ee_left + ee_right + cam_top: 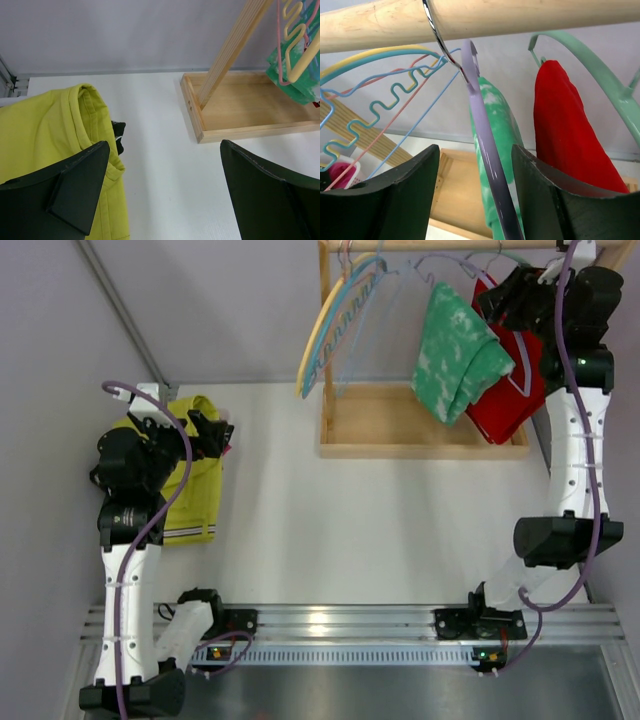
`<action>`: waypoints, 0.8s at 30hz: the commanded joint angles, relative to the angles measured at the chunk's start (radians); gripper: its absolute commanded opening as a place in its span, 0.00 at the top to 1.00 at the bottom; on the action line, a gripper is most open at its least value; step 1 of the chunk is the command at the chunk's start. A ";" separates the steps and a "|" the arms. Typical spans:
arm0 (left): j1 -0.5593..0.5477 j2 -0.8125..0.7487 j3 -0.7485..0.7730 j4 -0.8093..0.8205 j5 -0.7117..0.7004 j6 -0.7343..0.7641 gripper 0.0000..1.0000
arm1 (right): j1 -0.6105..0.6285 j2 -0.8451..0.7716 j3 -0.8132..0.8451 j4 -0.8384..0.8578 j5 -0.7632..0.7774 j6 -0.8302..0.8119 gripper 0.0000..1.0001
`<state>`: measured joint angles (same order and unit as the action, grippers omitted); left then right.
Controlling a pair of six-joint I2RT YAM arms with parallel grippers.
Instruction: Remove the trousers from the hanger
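The mustard-yellow trousers (190, 480) lie folded on the table at the left; they also show in the left wrist view (45, 125). My left gripper (222, 435) is open and empty high above their right edge, its jaws (164, 150) wide. The green mottled trousers (455, 350) and the red trousers (510, 405) hang on the rack. My right gripper (490, 300) is up by the rod. Its jaws (474, 150) are open on either side of a lavender hanger (487, 150) that carries the green trousers (502, 130). The red trousers (560, 120) hang on a mint hanger (592, 67).
The wooden rack has a top rod (470, 20), an upright post (232, 50) and a shallow base tray (420, 430). Several empty hangers, yellow, blue and pink (335, 320), hang at its left end. A grey wall stands behind.
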<state>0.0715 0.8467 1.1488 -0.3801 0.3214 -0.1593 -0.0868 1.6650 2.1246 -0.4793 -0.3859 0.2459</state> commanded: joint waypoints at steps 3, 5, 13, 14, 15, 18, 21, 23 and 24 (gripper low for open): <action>0.005 -0.001 -0.001 0.010 -0.004 -0.008 0.01 | 0.032 0.055 0.066 0.044 0.019 0.021 0.43; 0.004 0.003 -0.003 0.012 -0.002 -0.009 0.01 | 0.038 0.065 0.075 0.038 0.022 0.023 0.46; 0.005 0.012 0.003 0.012 0.002 -0.022 0.01 | 0.044 0.068 0.086 0.037 -0.001 0.049 0.86; 0.004 0.017 0.003 0.014 0.002 -0.025 0.01 | 0.044 0.064 0.087 0.041 -0.005 0.055 0.91; 0.005 0.017 0.006 0.012 0.002 -0.026 0.01 | 0.044 0.061 0.089 0.044 -0.008 0.062 0.99; 0.005 0.023 0.012 0.014 -0.005 -0.023 0.01 | 0.044 0.047 0.089 0.064 -0.021 0.092 1.00; 0.005 0.023 0.018 0.012 -0.016 -0.016 0.01 | 0.044 0.024 0.089 0.102 -0.039 0.131 1.00; 0.005 0.026 0.023 0.012 -0.016 -0.014 0.01 | 0.044 -0.002 0.080 0.146 -0.047 0.162 1.00; 0.005 0.026 0.026 0.012 -0.013 -0.013 0.02 | 0.044 -0.013 0.068 0.200 -0.048 0.174 1.00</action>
<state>0.0715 0.8734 1.1488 -0.3836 0.3134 -0.1730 -0.0479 1.7374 2.1677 -0.4618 -0.4068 0.3595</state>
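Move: The upper arm of the lavender hanger runs between the right hand's open fingers, its part to be gripped about 2 cm ahead, 2 cm left and 1 cm lower. The green trousers hang roughly 8 cm ahead, 2 cm left and 12 below; the red garment is some 8 ahead, 6 right and 12 below. From the idle left hand that hanger arm lies about 20 cm ahead, 52 right and 10 higher. The right hand eases forward, then left, about 2.5 cm each, dipping slightly, and closes its fingers around the lavender hanger's arm. ##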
